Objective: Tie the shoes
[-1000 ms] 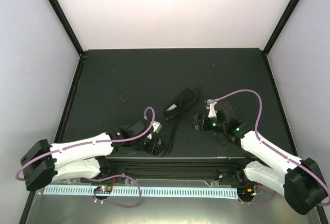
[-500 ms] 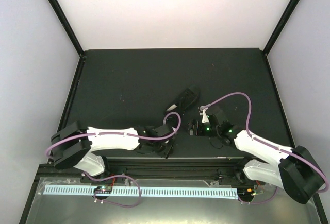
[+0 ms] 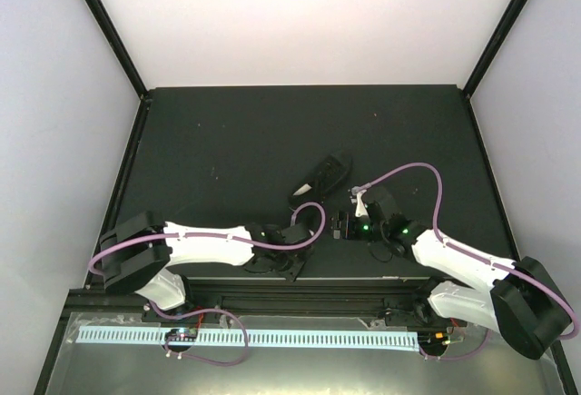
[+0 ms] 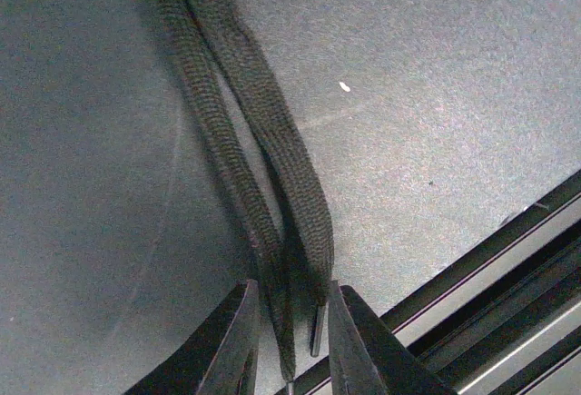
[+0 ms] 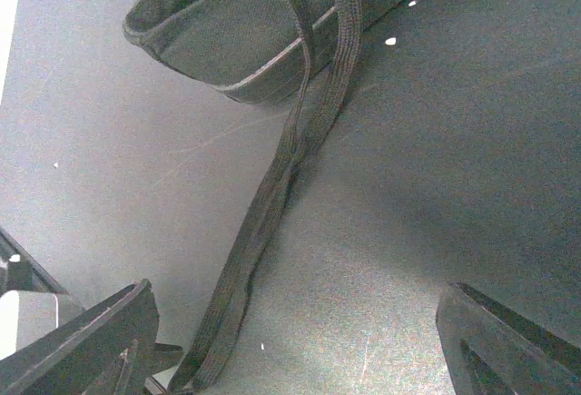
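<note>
The small black shoe [image 3: 323, 177] lies on the black table, toe toward the far right. Its two thin laces [image 3: 304, 227] trail toward the near edge. My left gripper [image 3: 294, 255] is at the lace ends. In the left wrist view both laces [image 4: 263, 159] run down between the fingers [image 4: 238, 345], and the narrow jaws [image 4: 292, 322] are pinched on them just above the table. My right gripper [image 3: 342, 224] is open and empty, just right of the laces. In the right wrist view [image 5: 300, 350] the shoe's heel [image 5: 218, 32] is ahead and the laces [image 5: 263, 222] pass near its left finger [image 5: 86, 345].
The table's near edge and metal rail [image 4: 490, 268] run right beside the left gripper. Black frame posts [image 3: 104, 23] stand at the back corners. A purple cable [image 3: 408, 177] loops over the right arm.
My left arm has swung right, bringing its gripper onto the lace ends. My right gripper has shifted slightly left toward the shoe. The shoe has stayed put.
</note>
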### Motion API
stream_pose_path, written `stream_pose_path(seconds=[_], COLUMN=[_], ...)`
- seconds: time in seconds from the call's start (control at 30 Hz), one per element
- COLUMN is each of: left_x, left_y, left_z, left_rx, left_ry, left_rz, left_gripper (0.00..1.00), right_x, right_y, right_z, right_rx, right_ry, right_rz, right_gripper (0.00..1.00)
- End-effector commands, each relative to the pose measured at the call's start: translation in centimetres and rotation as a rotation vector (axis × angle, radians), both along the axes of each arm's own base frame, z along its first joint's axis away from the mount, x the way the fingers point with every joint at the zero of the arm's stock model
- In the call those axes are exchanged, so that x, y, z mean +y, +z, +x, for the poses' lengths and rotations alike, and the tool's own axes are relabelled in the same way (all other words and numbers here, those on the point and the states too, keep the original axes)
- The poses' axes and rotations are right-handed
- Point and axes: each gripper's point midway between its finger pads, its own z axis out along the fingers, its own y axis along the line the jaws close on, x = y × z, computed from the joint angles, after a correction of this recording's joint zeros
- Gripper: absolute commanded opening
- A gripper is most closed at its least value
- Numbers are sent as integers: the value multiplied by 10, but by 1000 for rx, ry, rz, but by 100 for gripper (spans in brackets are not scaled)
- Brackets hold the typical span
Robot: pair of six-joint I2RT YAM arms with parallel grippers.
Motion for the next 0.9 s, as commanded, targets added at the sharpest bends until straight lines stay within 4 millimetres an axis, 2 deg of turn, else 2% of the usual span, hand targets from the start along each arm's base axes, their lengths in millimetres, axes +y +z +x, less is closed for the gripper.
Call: stream_pose_path(seconds=[0.0,0.13,0.23,0.33,0.43,0.5,0.57,0.63,0.7,0.87], left_x=[-10,-22,-43,-78,-109,-126,-135,-134,-124,-75], left_y=[-1,-7,1,35,78,106,126,136,140,157], left_z=[-6,-13,-19,-20,-18,-17,-13,-3,8,39], left_rx=[19,59,77,46,-7,-39,-70,-107,-132,-222], left_ry=[-21,-68,-151,-253,-337,-379,-393,-364,-317,-181], left_rz=[-17,-47,-135,-294,-440,-526,-563,-555,-542,-510], left_gripper=[18,2,1,2,2,2,1,2,2,1], right_x=[2,-3,-7,-10,-15,-18,-21,-24,-27,-29], right_y=[5,4,4,2,1,2,3,4,6,8], right_z=[1,0,1,2,5,7,8,8,9,11], right_rx=[-14,-23,-33,-39,-40,-44,-49,-52,-61,-71], right_ry=[-1,-18,-30,-36,-59,-79,-95,-110,-123,-133], right_rz=[8,-3,-18,-41,-69,-81,-86,-91,-96,-102], right_gripper=[86,86,87,87,87,87,86,87,87,87])
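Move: Lying right under the left hand, between its narrowly parted fingers, are the lace ends, about 1 cm back and 1 cm down. The shoe's middle sits some 20 cm ahead of that hand and 6 cm to its right, about level; the right gripper is roughly 9 cm ahead, 11 cm right and 6 cm higher. Of the right hand, the lace ends lie about 10 cm back, 11 cm left and 7 cm down; the shoe about 11 cm ahead, 5 cm left and 5 cm down. Pinching both lace ends just above the table, the left hand shuts its fingers, then carries them right about 11 cm and up some 13 cm to the near side of the right gripper, tipping its fingertips some 30 degrees farther to the right. Staying wide open, the right hand eases about 2.5 cm to the right. ##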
